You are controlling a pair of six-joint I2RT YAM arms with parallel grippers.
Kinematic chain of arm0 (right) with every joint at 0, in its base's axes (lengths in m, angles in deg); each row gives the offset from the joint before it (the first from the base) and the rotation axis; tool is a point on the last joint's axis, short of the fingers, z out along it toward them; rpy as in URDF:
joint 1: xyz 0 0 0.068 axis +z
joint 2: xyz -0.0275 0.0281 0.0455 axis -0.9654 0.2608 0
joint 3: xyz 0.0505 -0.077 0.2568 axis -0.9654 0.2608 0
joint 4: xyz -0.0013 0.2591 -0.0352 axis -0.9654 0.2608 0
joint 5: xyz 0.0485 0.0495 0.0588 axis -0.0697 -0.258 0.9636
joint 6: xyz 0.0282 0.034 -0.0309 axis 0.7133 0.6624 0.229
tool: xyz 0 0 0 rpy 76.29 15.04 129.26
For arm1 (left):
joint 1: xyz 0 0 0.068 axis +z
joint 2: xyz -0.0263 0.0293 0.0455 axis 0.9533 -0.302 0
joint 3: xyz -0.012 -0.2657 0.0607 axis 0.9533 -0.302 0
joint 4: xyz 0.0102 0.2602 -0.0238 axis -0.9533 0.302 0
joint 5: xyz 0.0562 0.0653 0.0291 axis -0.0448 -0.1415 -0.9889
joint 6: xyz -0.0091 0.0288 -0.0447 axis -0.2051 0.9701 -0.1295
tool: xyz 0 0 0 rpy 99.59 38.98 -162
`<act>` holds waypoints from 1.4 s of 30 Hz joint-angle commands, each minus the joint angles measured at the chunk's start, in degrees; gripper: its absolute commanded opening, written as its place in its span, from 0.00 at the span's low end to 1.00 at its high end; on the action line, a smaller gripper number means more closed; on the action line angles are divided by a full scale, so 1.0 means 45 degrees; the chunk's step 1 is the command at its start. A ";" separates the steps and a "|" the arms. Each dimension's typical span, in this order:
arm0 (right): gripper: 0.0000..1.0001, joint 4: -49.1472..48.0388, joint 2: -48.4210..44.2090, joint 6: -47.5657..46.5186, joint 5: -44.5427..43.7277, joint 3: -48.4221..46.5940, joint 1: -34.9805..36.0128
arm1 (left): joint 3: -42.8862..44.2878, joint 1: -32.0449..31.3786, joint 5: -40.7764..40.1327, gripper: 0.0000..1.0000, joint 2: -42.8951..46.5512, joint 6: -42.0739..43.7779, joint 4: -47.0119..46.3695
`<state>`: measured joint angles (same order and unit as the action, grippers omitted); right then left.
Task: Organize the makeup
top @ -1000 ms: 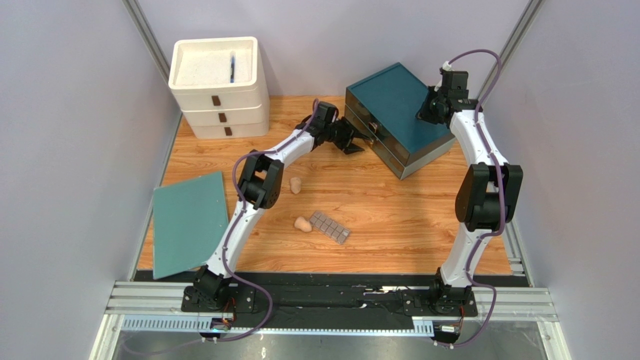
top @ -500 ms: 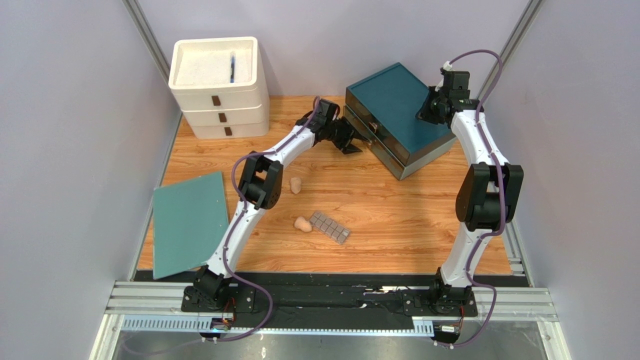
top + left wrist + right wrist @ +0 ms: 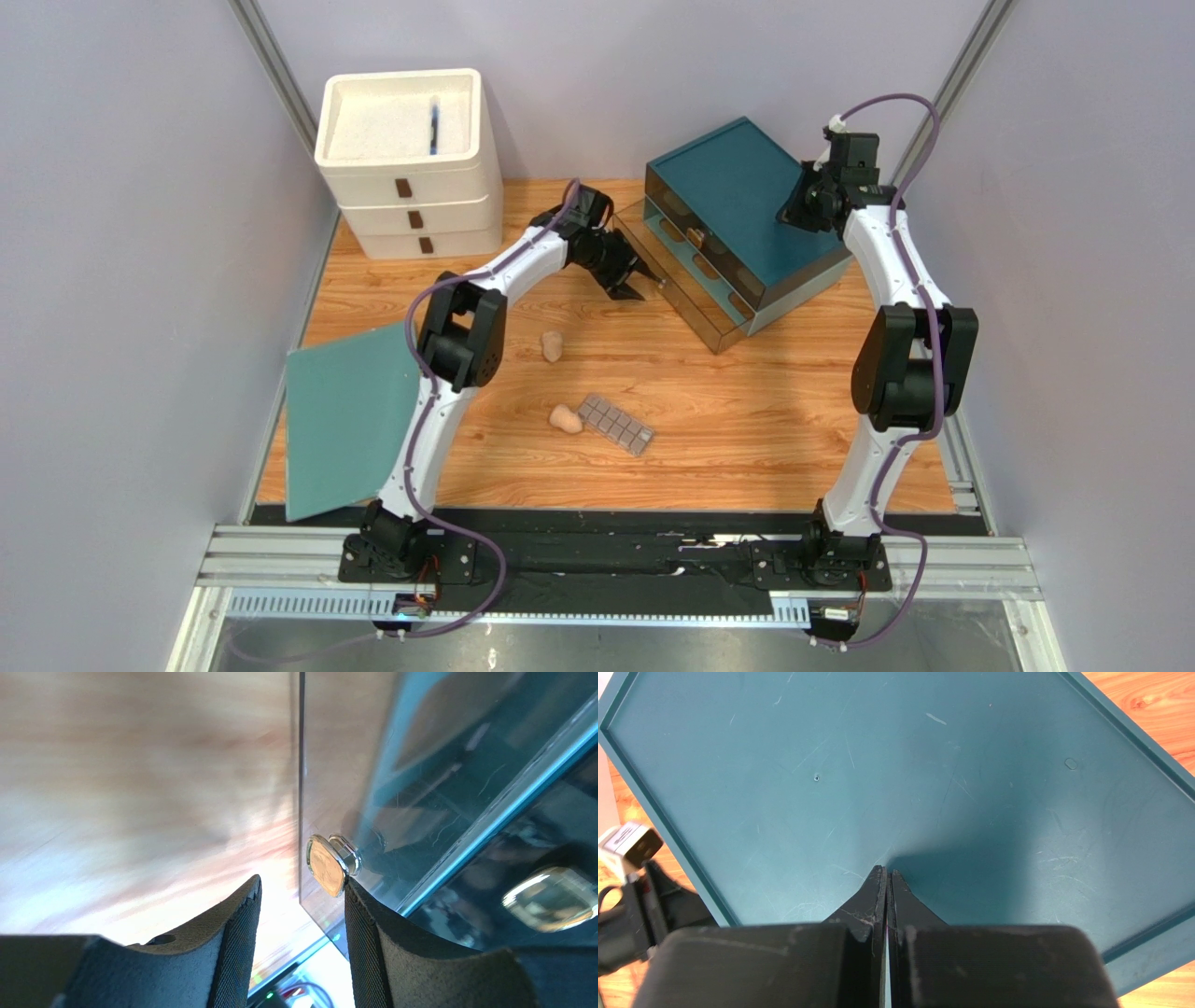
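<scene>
Two beige sponges (image 3: pixel 553 345) (image 3: pixel 565 416) and a grey-brown gridded palette (image 3: pixel 617 423) lie on the wooden table. My left gripper (image 3: pixel 627 280) (image 3: pixel 302 882) is open at the front of a teal drawer box (image 3: pixel 744 182). A brass knob (image 3: pixel 328 864) on the pulled-out clear bottom drawer (image 3: pixel 671 273) touches the tip of its right finger, with a gap to the left finger. My right gripper (image 3: pixel 800 210) (image 3: pixel 886 871) is shut, its tips pressed on the box's flat teal top (image 3: pixel 913 763). No other makeup shows.
A white stacked drawer unit (image 3: pixel 407 168) stands at the back left with a dark blue item (image 3: pixel 434 126) in its top tray. A flat teal sheet (image 3: pixel 351 413) lies at the table's left edge. A second knob (image 3: pixel 551 897) shows on the drawer above.
My left gripper has drawn back to the left, and the bottom drawer has slid out of the teal box with it. The right gripper has stayed on the box top.
</scene>
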<state>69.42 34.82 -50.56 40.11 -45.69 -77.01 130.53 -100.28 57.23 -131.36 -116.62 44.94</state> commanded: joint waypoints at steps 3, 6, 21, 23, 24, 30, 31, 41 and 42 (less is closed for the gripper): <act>0.00 0.1881 0.0866 -0.0042 0.0291 0.0636 0.0044 | -0.2517 0.0370 -0.1337 0.53 0.1750 0.1867 0.2007; 0.00 0.1862 0.0827 -0.0023 0.0370 0.0695 0.0044 | -0.2912 0.0370 -0.1025 0.59 0.2239 0.2354 0.0819; 0.00 0.1803 0.0690 0.0074 0.0662 0.0773 0.0044 | -0.3301 0.0448 -0.2213 0.78 0.5577 0.6961 0.2782; 0.00 0.1822 0.0709 0.0055 0.0721 0.0792 0.0044 | -0.3672 0.0448 -0.3363 0.78 0.6261 0.7374 0.3428; 0.00 0.1822 0.0710 0.0075 0.0740 0.0792 0.0044 | -0.3713 0.0448 -0.3871 0.78 0.6437 0.7705 0.4340; 0.00 0.1784 0.0768 0.0075 0.0780 0.0948 0.0044 | -0.4571 0.0410 -0.6139 0.75 0.6926 0.8371 0.6282; 0.00 0.1783 0.0768 0.0075 0.0780 0.0968 0.0044 | -0.4747 0.0390 -0.6199 0.75 0.6966 0.8411 0.6302; 0.00 0.1744 0.0807 0.0094 0.0955 0.1202 0.0044 | -0.5823 0.0390 -0.6200 0.75 0.6245 0.8723 0.5621; 0.00 0.1744 0.0807 0.0036 0.0975 0.1183 0.0044 | -0.5687 0.0390 -0.6084 0.75 0.5895 0.8743 0.5638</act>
<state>67.83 34.62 -50.13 42.76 -44.27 -77.82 104.28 -98.56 30.43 -102.31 -79.40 71.78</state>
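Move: The upright sponge that the left hand makes for next stands about 13 cm back and 16 cm to its left, some 3 cm lower. The lower drawer's knob is right at its fingertips, about 1 cm ahead and 1 cm to the right, level with them. The second sponge lies 27 cm back and 15 cm left, the palette 27 cm back and 9 cm left. From the right hand, the upright sponge is roughly 19 cm back, 35 cm left and 14 cm lower. The lower drawer, already partly out, is drawn farther by the left hand, a finger still hooked at its knob, some 5 cm left and back; the fingers then widen and come free. The hand arcs up and over left and back to the upright sponge, dips about 7 cm and rolls some 40 degrees to point down, open. The right hand stays shut on the cabinet top. ##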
